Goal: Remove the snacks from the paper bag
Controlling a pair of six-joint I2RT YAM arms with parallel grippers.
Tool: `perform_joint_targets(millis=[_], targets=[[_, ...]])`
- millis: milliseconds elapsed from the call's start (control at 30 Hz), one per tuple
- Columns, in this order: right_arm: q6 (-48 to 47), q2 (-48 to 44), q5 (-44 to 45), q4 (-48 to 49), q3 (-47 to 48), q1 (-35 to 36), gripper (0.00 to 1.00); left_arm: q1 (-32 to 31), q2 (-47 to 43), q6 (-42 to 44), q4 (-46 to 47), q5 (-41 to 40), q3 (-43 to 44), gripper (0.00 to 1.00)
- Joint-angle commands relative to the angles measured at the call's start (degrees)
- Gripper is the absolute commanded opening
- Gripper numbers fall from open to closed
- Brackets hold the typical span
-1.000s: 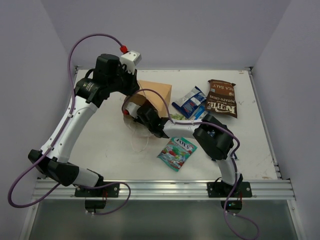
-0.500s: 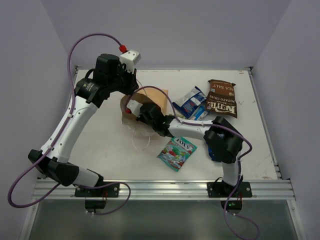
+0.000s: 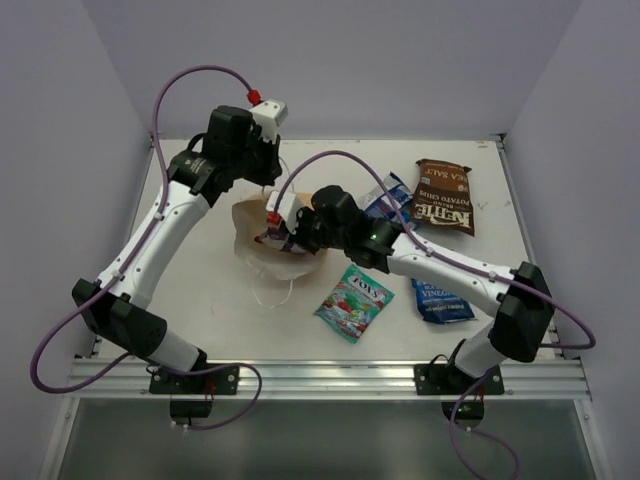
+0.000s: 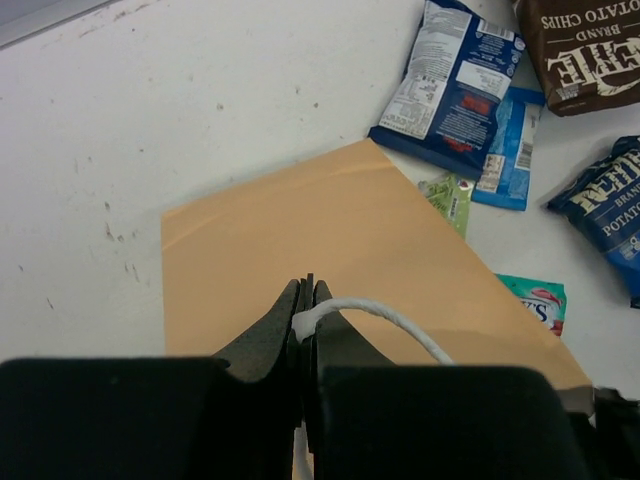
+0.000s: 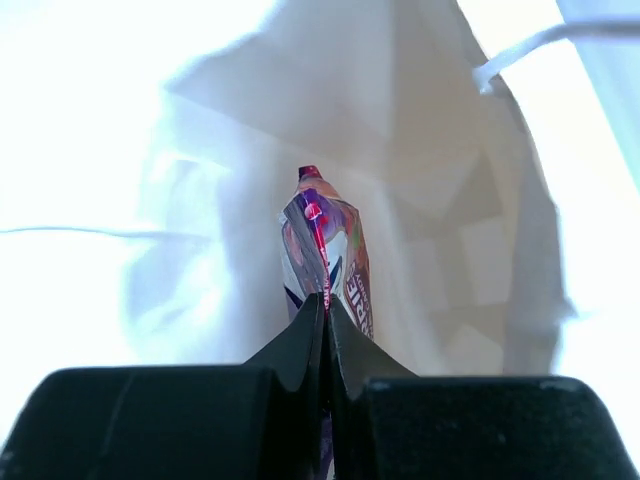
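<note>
The tan paper bag point(image 3: 248, 228) lies tipped on the table with its white inside point(image 5: 400, 130) showing. My left gripper point(image 3: 266, 188) is above it, shut on its white string handle point(image 4: 308, 300). My right gripper point(image 3: 288, 237) is at the bag's mouth, shut on a purple candy bag point(image 5: 325, 250) held on edge inside the white lining. On the table outside the bag lie a brown chip bag point(image 3: 442, 196), blue-white packets point(image 3: 385, 200), a dark-blue chip bag point(image 3: 440, 302) and a teal candy bag point(image 3: 353, 303). A tiny green wrapper point(image 4: 448, 195) lies at the bag's edge.
The white table point(image 3: 200, 300) has a metal rail along its near edge point(image 3: 320, 378). Purple walls close in the back and both sides. The right arm stretches across the middle of the table above the teal bag. A loose string handle point(image 3: 272, 290) trails in front of the bag.
The right arm has swung out and stretched, uncovering the dark-blue chip bag. The paper bag has tipped and shifted left, its white inside now showing. The left gripper has moved slightly right with the handle.
</note>
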Motion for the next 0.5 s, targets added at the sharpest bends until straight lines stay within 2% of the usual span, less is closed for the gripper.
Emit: perform_joint_targets(millis=[0,133,300,467], targets=[[1.5,-8.6,-11.7,-4.6,4.6,0.3,0.00,-0.1,0.7,-0.7,2.6,-2.9,0.9,0.00],[2.4,-14.9,-16.6,-8.8,7.4,0.3,0.00,0.5,1.8,-0.8,2.5,-5.7,1.6,0.00],[5.5,-22.1,-18.2,-9.3,10.6,-1.2,0.00,3.0,2.9,-1.5,2.1,-6.9,2.5,0.00],[9.3,-24.8,-13.7,-9.4,13.2,-9.9,0.00,7.5,1.9,-1.6,0.2,-9.0,2.2,0.00]])
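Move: Inside the paper bag, the right fingers already hold the purple packet by its end, its middle about 5 cm to their left, 3 cm ahead and 5 cm lower. The paper bag's middle lies some 3 cm left, 5 cm ahead and 9 cm below that hand; the candy bag is about 16 cm right, 9 cm back and 21 cm down, the green packet 17 cm right and 7 cm ahead. From the left hand, the purple packet is roughly 7 cm back, level sideways and 13 cm down. Pulling the purple packet up out of the paper bag, the right hand rises about 22 cm, drawing back first and then swinging more and more to the right, some 8 cm each way, while its fingertips tilt up about 25 degrees in an unbroken pinch. The left hand, still gripping the bag's white handle, eases left, forward and slightly down, turning a little counter-clockwise. ##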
